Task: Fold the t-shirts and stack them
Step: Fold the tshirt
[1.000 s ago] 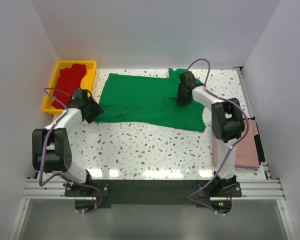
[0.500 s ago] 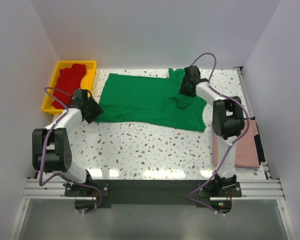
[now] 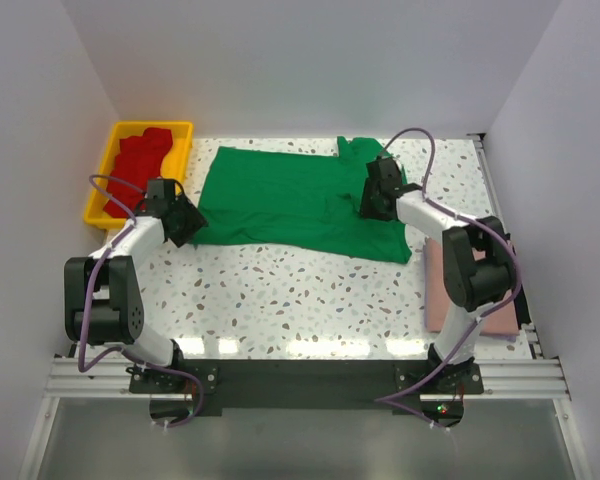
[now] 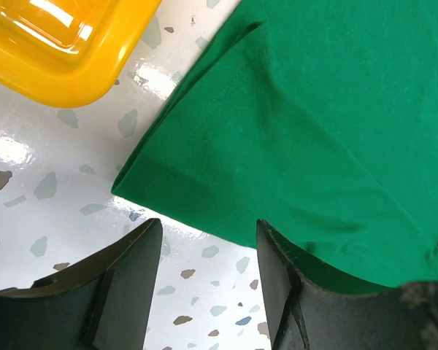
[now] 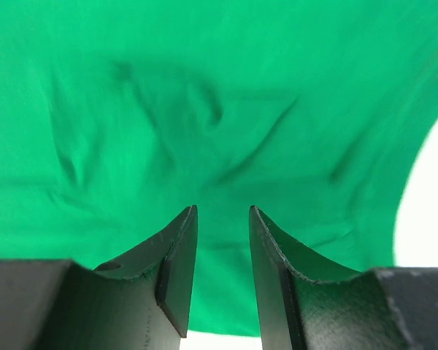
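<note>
A bright green t-shirt (image 3: 280,200) lies spread flat across the back of the table. My left gripper (image 3: 190,222) sits low at a corner of its bottom hem, open. In the left wrist view the bottom hem of the green t-shirt (image 4: 299,131) lies just ahead of the left gripper (image 4: 208,226), with bare table between the fingers. My right gripper (image 3: 373,205) hovers over the shirt's right part. The right wrist view shows the right gripper (image 5: 223,210) open by a narrow gap above wrinkled green t-shirt (image 5: 204,95), nothing pinched. A folded pink t-shirt (image 3: 500,290) lies at the right edge. Red t-shirts (image 3: 140,160) fill the tray.
The yellow tray (image 3: 150,125) stands at the back left corner, and its rounded corner (image 4: 58,51) shows close to the left gripper. White walls close in the table on three sides. The right arm's upper link partly covers the pink shirt.
The right gripper swung toward the back over the green shirt, then came nearer again, while its elbow shifted right. The left arm has not moved.
</note>
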Motion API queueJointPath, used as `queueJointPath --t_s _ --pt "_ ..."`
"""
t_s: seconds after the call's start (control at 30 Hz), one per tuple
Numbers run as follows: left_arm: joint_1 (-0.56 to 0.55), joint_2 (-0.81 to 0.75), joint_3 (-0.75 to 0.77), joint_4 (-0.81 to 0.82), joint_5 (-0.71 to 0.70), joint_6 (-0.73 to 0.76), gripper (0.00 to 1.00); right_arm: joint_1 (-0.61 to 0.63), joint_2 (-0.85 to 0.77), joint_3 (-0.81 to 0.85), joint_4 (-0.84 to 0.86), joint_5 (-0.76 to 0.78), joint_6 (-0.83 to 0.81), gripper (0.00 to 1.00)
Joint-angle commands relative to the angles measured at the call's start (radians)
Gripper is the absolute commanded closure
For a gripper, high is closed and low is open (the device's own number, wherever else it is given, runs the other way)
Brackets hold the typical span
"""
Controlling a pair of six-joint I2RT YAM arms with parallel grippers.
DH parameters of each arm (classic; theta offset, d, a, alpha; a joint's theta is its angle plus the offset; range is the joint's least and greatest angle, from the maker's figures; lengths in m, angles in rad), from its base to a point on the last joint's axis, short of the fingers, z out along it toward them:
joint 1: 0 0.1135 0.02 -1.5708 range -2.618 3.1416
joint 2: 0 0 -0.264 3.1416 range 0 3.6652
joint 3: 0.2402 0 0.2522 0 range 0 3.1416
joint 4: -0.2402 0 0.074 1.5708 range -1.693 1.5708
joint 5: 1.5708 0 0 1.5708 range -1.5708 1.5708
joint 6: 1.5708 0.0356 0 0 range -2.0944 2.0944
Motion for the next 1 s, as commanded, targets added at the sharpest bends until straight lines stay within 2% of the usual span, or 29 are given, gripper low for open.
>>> queueJointPath --t_s 0.0,0.27,0.6,0.97 --pt "0.008 -0.001 0.02 0.018 0.015 0.018 0.41 0.034 0.019 -0.041 0.041 0.009 0.005 0.63" --pt "0.01 -0.006 0.014 0.017 0.016 0.021 0.41 0.051 0.121 0.038 0.036 0.031 0.01 0.63" --pt "0.011 -0.003 0.023 0.015 0.019 0.027 0.41 0.048 0.235 0.252 -0.054 0.139 -0.016 0.64" --pt "0.013 0.002 0.031 0.01 0.03 0.033 0.41 -0.012 0.333 0.373 0.031 0.179 -0.016 0.64"
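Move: The rumpled fold in the green t-shirt lies about 4 cm ahead of the right hand, 4 cm to its left and some 5 cm below. The shirt's near edge runs roughly 10 cm behind that hand, and its right edge about 8 cm to the right. The pink t-shirt is around 17 cm back and 23 cm to the right. From the left hand the rumpled fold is about 9 cm ahead, 36 cm to the right and 4 cm lower. The right hand dips about 5 cm to the green cloth, easing back and a little left as it sinks, with its fingers kept at the same part-open gap. From there it strokes forward some 9 cm up to the rumpled fold, rising slightly, drifting back to the right near the end and rolling a few degrees left side down, the fingertips seeming to brush the cloth without pinching it. ##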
